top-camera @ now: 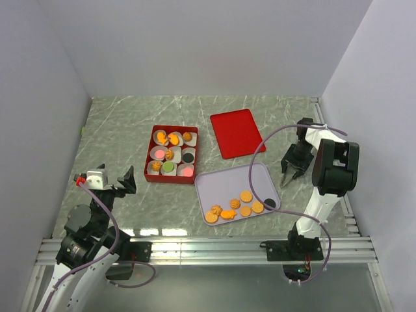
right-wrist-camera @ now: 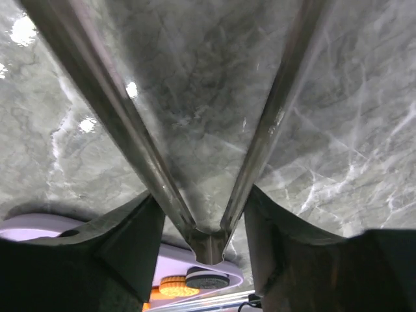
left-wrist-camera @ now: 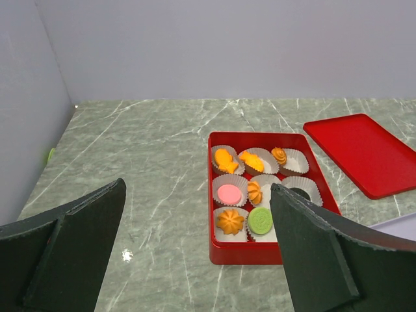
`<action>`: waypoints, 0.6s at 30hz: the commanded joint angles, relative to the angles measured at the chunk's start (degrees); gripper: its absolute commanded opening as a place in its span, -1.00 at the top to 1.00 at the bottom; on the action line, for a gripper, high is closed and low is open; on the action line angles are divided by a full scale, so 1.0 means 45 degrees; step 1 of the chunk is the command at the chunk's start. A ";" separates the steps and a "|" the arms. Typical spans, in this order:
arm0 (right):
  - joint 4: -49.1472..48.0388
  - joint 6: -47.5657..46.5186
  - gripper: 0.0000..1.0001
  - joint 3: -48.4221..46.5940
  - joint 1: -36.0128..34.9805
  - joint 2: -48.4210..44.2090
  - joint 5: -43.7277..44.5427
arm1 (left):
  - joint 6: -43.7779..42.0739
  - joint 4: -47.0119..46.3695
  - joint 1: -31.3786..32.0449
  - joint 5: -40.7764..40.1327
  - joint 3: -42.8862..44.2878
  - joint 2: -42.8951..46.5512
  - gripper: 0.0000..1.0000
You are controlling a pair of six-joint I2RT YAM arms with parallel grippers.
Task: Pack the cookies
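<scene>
Several orange cookies (top-camera: 234, 208) and one black cookie (top-camera: 269, 203) lie on a lilac tray (top-camera: 221, 185). More cookies (left-wrist-camera: 247, 188) sit in white paper cups inside the red box (top-camera: 171, 154). My right gripper (top-camera: 294, 168) hangs over the table just right of the tray, half open around metal tongs (right-wrist-camera: 117, 130). The tong arms spread apart with only marble showing between them. Below the right gripper (right-wrist-camera: 203, 195) the tray (right-wrist-camera: 39, 227), an orange cookie (right-wrist-camera: 172, 285) and the black cookie (right-wrist-camera: 208, 279) show. My left gripper (top-camera: 114, 179) stands open and empty, left of the box (left-wrist-camera: 273, 250).
The red lid (top-camera: 236, 132) lies flat behind the tray, right of the box. White walls close the table on three sides. A metal rail (top-camera: 208, 250) runs along the near edge, carrying both arm bases.
</scene>
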State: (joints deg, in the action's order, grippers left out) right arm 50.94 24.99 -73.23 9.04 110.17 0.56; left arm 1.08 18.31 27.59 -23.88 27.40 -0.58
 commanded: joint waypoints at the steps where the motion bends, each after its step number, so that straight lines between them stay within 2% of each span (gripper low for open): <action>1: -0.0128 0.0031 -0.29 -0.0192 0.0081 0.0381 0.0227 | -0.0045 -0.0279 0.0040 -0.0240 0.0005 0.0539 -0.99; 3: -0.0167 0.0168 -0.42 -0.0172 0.0101 0.0342 0.0305 | -0.0006 -0.0298 0.0020 -0.0357 0.0005 0.0539 -0.99; 4: -0.0148 0.0207 -0.61 -0.0133 0.0082 0.0303 0.0267 | 0.0013 -0.0318 0.0040 -0.0532 0.0005 0.0520 -0.99; 5: -0.0148 0.0227 -0.67 -0.0133 0.0101 0.0187 0.0286 | 0.0052 -0.0337 0.0040 -0.0591 0.0005 0.0481 -0.99; 10: 0.0222 0.0364 -0.75 -0.0268 0.0082 -0.0750 0.0422 | 0.0131 -0.0512 0.0020 -0.1021 0.0006 0.0227 -0.99; 12: 0.0650 0.0325 -0.75 -0.0502 0.0101 -0.1452 0.0637 | -0.0102 -0.0572 0.0020 -0.1100 0.0238 -0.0474 -0.99; 16: 0.1549 0.0149 -0.77 -0.1576 0.0081 -0.2683 0.0891 | 0.0463 -0.0378 0.0040 -0.1393 0.1798 -0.2755 -0.99; 18: 0.2095 0.0130 -0.77 -0.2276 0.0101 -0.3230 0.0892 | 0.0521 -0.0085 0.0040 -0.1741 0.3451 -0.5058 -0.99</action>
State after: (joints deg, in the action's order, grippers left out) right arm 56.29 25.82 -77.41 9.61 101.82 2.59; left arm 2.33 19.25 27.59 -29.15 34.28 -14.63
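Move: The tongs are between the right fingers, down at table level, with their middle about 2 cm ahead and 2 cm to the right of the hand. The black cookie in the tray's near right corner lies some 7 cm left and 11 cm back; the tray's middle is about 20 cm left and 7 cm back, the red lid 20 cm left and 18 cm ahead. From the left hand the cookie box is roughly 18 cm ahead, 10 cm right and 26 cm below. Staying down at the table right of the tray, the right hand spreads its half-open fingers nearly wide to let go of the tongs, then lifts off them, rising about 6 cm with fingers still pointing almost straight down. The empty, open left hand swings slightly left and then, late on, starts forward towards the cookie box by some 2 cm, tipping down a little and turning about 5 degrees counter-clockwise. ##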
